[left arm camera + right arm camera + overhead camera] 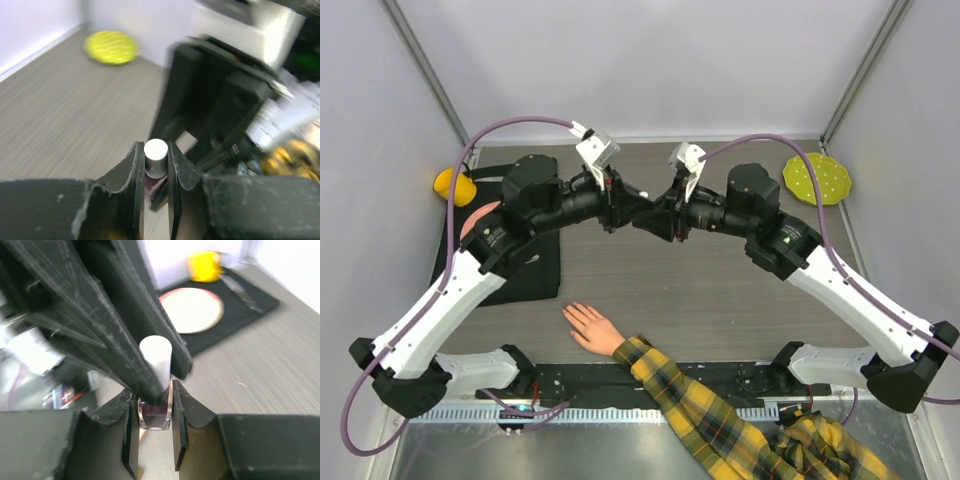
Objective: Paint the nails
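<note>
The pale hand (590,327) lies palm down with spread fingers near the table's front edge, its plaid sleeve (700,400) running to the lower right. Its nails are too small to make out. My left gripper (626,210) and right gripper (658,216) meet tip to tip above the table's middle, well behind the hand. The left gripper (155,165) is shut on the white cap (155,150) of a small dark polish bottle. The right gripper (155,425) is shut on the bottle's glass body (155,412), with the cap (156,355) standing above it. The bottle is hidden but for a bit of its white cap in the top view.
A black mat (525,265) at the left holds a pink plate (473,222) and has a yellow object (453,186) at its far corner. A yellow-green dotted disc (817,179) lies at the back right; it also shows in the left wrist view (111,47).
</note>
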### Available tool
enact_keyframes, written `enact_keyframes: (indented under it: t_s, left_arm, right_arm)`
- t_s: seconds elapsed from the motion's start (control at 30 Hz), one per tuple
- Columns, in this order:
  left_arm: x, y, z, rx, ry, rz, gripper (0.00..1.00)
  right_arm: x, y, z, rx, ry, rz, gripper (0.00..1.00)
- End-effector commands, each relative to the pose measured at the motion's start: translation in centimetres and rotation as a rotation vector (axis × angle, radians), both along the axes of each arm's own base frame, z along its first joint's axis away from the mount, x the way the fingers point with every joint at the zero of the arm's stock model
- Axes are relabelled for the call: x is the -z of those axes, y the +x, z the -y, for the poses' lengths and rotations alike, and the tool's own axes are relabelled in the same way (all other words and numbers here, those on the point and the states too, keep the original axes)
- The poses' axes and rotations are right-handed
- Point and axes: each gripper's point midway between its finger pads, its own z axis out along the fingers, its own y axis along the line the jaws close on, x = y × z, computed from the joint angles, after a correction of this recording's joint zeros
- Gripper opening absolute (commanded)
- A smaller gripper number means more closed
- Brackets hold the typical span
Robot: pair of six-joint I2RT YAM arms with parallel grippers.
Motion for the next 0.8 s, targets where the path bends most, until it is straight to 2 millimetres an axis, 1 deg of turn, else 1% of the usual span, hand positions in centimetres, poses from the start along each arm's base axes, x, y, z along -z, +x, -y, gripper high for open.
enact_keyframes:
  t_s: [0.0,0.03,0.07,0.1,0.13,0.17,0.2,0.23,0.27,0.3,0.33,0.37,0.4,0.43,0.47,0.5,0.53,0.57,0.6,0.63,0.67,0.7,0.73,0.77]
  left_arm:
    - [-3.7,-13.1,0.1,0.767,-0.164,0.179,0.00]
    - [-4.0,-13.4,-0.4,0.828,-0.183,0.180,0.00]
    - [-4.2,-12.6,-0.4,0.826,-0.193,0.153,0.00]
    - [-4.4,-11.2,-0.8,0.794,-0.196,0.134,0.00]
    - [-4.4,-10.7,-0.8,0.791,-0.195,0.109,0.00]
    - [-4.4,-9.9,-0.5,0.774,-0.192,0.099,0.00]
    - [-4.4,-9.5,-0.5,0.759,-0.188,0.095,0.00]
    - [-4.2,-9.3,-0.4,0.747,-0.181,0.099,0.00]
    - [-4.5,-8.6,-0.3,0.700,-0.187,0.107,0.00]
    - [-4.3,-8.1,-0.2,0.663,-0.178,0.100,0.00]
    - [-4.0,-7.7,-0.4,0.628,-0.151,0.092,0.00]
    - [-4.2,-6.5,-0.4,0.544,-0.143,0.097,0.02]
    - [-4.2,-6.1,-0.5,0.508,-0.128,0.096,0.08]
    - [-4.7,-6.0,-0.9,0.477,-0.118,0.107,0.31]
    - [-4.3,-5.8,-1.1,0.450,-0.094,0.098,0.44]
    - [-4.7,-5.4,-1.6,0.395,-0.090,0.110,0.55]
    - [-5.0,-5.4,-2.0,0.371,-0.086,0.124,0.71]
    - [-4.9,-5.4,-2.4,0.347,-0.077,0.131,0.75]
    - [-5.7,-5.4,-3.3,0.286,-0.086,0.162,0.77]
    - [-5.7,-5.1,-3.6,0.252,-0.086,0.163,0.79]
    - [-5.9,-4.7,-4.1,0.201,-0.092,0.166,0.80]
    - [-6.3,-4.3,-4.6,0.150,-0.113,0.145,0.81]
    - [-6.8,-3.3,-5.3,0.061,-0.128,0.140,0.79]
    - [-6.9,-2.9,-5.5,0.023,-0.141,0.119,0.76]
  right_arm:
    - [-6.5,-12.6,-0.4,-0.704,0.206,0.205,0.01]
    - [-7.4,-15.5,0.4,-0.824,0.251,0.067,0.01]
    - [-7.2,-17.1,0.8,-0.906,0.271,0.017,0.01]
    - [-9.1,-18.1,1.3,-0.953,0.338,0.116,0.01]
    - [-9.5,-18.4,1.6,-0.963,0.344,0.077,0.01]
    - [-9.9,-18.1,1.7,-0.951,0.349,0.109,0.01]
    - [-9.3,-17.3,1.4,-0.897,0.319,0.043,0.01]
    - [-8.8,-16.6,1.0,-0.859,0.295,0.049,0.01]
    - [-9.5,-15.7,0.8,-0.809,0.282,0.173,0.01]
    - [-8.1,-14.8,0.4,-0.754,0.227,0.089,0.01]
    - [-8.1,-14.3,0.4,-0.735,0.222,0.092,0.01]
    - [-7.9,-13.9,0.4,-0.722,0.220,0.087,0.01]
    - [-7.8,-13.3,0.2,-0.687,0.222,0.085,0.01]
    - [-7.5,-12.8,0.2,-0.665,0.218,0.086,0.01]
    - [-7.3,-12.3,0.1,-0.645,0.210,0.088,0.01]
    - [-7.0,-11.8,-0.1,-0.623,0.204,0.086,0.01]
    - [-6.9,-10.8,-0.4,-0.577,0.197,0.093,0.01]
    - [-6.4,-10.2,-0.6,-0.545,0.179,0.078,0.01]
    - [-5.6,-9.4,-0.6,-0.511,0.150,0.076,0.01]
    - [-5.6,-8.0,-0.9,-0.431,0.140,0.079,0.01]
    - [-4.9,-6.9,-0.9,-0.375,0.115,0.058,0.01]
    - [-4.6,-6.0,-1.0,-0.328,0.102,0.064,0.01]
    - [-4.5,-5.2,-1.0,-0.283,0.093,0.061,0.01]
    - [-3.8,-3.8,-1.1,-0.222,0.074,0.044,0.01]
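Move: The nail polish's white cap already sits between the left fingertips, right at the hand point. The purple bottle, held by the right gripper, is about 3 cm below the left hand point and 1 cm to its right; from the right hand point the cap is level fore and aft and sideways, some 3 cm up. The mannequin hand lies about 9 cm back, 13 cm left and 38 cm below the left gripper. Keep both grips, left on the cap and right on the bottle, and pull both grippers back about 10 cm and up some 6 cm while turning the left roughly 35 degrees clockwise and the right as far counter-clockwise, twisting cap against bottle. Then open the left fingers wide, letting go of the cap, and ease that gripper forward and a little left; bring the right, still holding, slightly forward and down. ##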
